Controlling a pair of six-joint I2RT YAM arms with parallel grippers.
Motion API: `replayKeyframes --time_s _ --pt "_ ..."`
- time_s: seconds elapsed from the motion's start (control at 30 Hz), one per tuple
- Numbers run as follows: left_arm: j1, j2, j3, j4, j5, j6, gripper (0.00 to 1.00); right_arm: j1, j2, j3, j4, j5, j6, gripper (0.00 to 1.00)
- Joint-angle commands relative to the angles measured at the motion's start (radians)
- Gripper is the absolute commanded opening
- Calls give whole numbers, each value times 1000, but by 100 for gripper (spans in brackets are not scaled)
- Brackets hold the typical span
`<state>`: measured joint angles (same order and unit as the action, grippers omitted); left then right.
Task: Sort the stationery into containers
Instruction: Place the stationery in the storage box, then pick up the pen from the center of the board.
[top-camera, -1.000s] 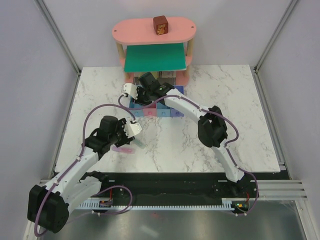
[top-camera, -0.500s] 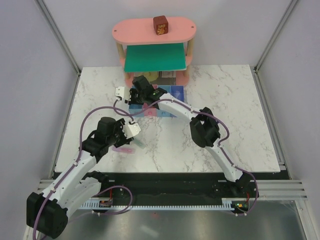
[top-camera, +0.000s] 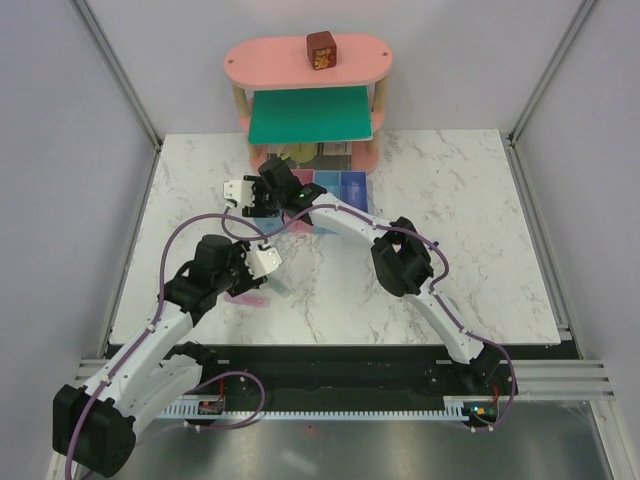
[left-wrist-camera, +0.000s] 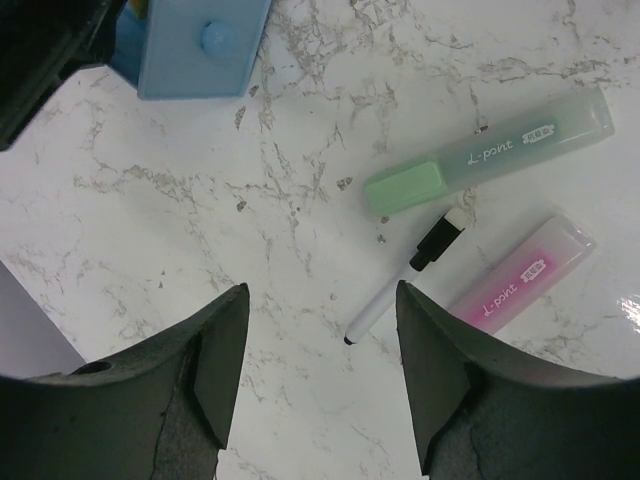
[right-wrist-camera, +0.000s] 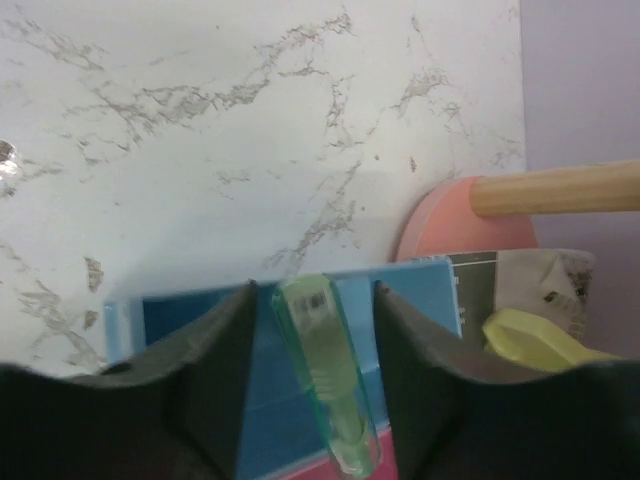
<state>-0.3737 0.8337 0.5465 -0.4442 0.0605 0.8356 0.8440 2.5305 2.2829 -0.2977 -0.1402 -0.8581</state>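
Note:
My right gripper (right-wrist-camera: 312, 290) is opening to let go of a mint-green marker (right-wrist-camera: 325, 380) over the light blue bin (right-wrist-camera: 190, 320) at the left end of the containers (top-camera: 340, 182). In the top view it (top-camera: 243, 193) hangs over that end. My left gripper (left-wrist-camera: 322, 300) is open and empty above the table. Just ahead of it lie a second mint-green marker (left-wrist-camera: 490, 150), a thin white pen with a black cap (left-wrist-camera: 405, 280) and a pink marker (left-wrist-camera: 525, 275). The pink marker also shows in the top view (top-camera: 247, 299) beside my left gripper (top-camera: 268, 272).
The pink and green shelf unit (top-camera: 310, 100) stands behind the bins, with the dark red cube (top-camera: 321, 50) on top. A yellow item (right-wrist-camera: 540, 335) lies under its lowest shelf. A corner of the light blue bin (left-wrist-camera: 195, 45) shows in the left wrist view.
My right gripper has moved left along the row of bins, from the middle to the light blue end. My left arm has barely moved.

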Motion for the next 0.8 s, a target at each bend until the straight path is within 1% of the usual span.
replayKeyframes --time_s 0.0,0.03,0.07,0.1,0.37,0.5,0.67,0.77 --pt "-2 -5 18 1 19 -9 67 12 -10 -45 64 -24 4 70" --pt "-2 -4 18 1 19 -9 67 13 -19 -57 77 -19 8 77" --pt "-2 -1 18 2 21 -9 67 13 -29 -62 92 -18 10 81" --pt "-2 1 20 4 24 -10 67 13 -32 -63 92 -15 11 82" --pt "-2 12 29 10 30 -23 67 12 -99 -95 89 19 18 84" --pt "-1 19 27 24 39 -30 67 6 -151 -154 101 71 40 84" --pt "-1 41 53 36 45 -44 67 -32 -206 -230 117 111 67 84" --pt "-1 44 72 35 41 -46 67 -55 -219 -264 123 131 112 84"
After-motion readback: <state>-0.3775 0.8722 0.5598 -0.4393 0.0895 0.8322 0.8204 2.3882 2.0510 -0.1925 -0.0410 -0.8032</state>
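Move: The green tube, still pinched in the right gripper, hangs over the storage box's leftmost blue compartment, whose middle lies about 1 cm ahead, 1 cm right and 6 cm below this hand. The small yellow block in that compartment is some 2 cm ahead and 1 cm right; the pink compartment is 1 cm ahead and 8 cm right. The mug stands roughly 14 cm ahead and 8 cm right. From the left gripper the blue compartment is about 17 cm ahead and 10 cm right. Open the right gripper wide to let go of the green tube over the leftmost blue compartment, easing the hand up about 1 cm as the fingers spread. Then, with the fingers kept open, draw the hand about 4 cm to the right, nearly level, towards the pink compartment, turning it slightly clockwise. ##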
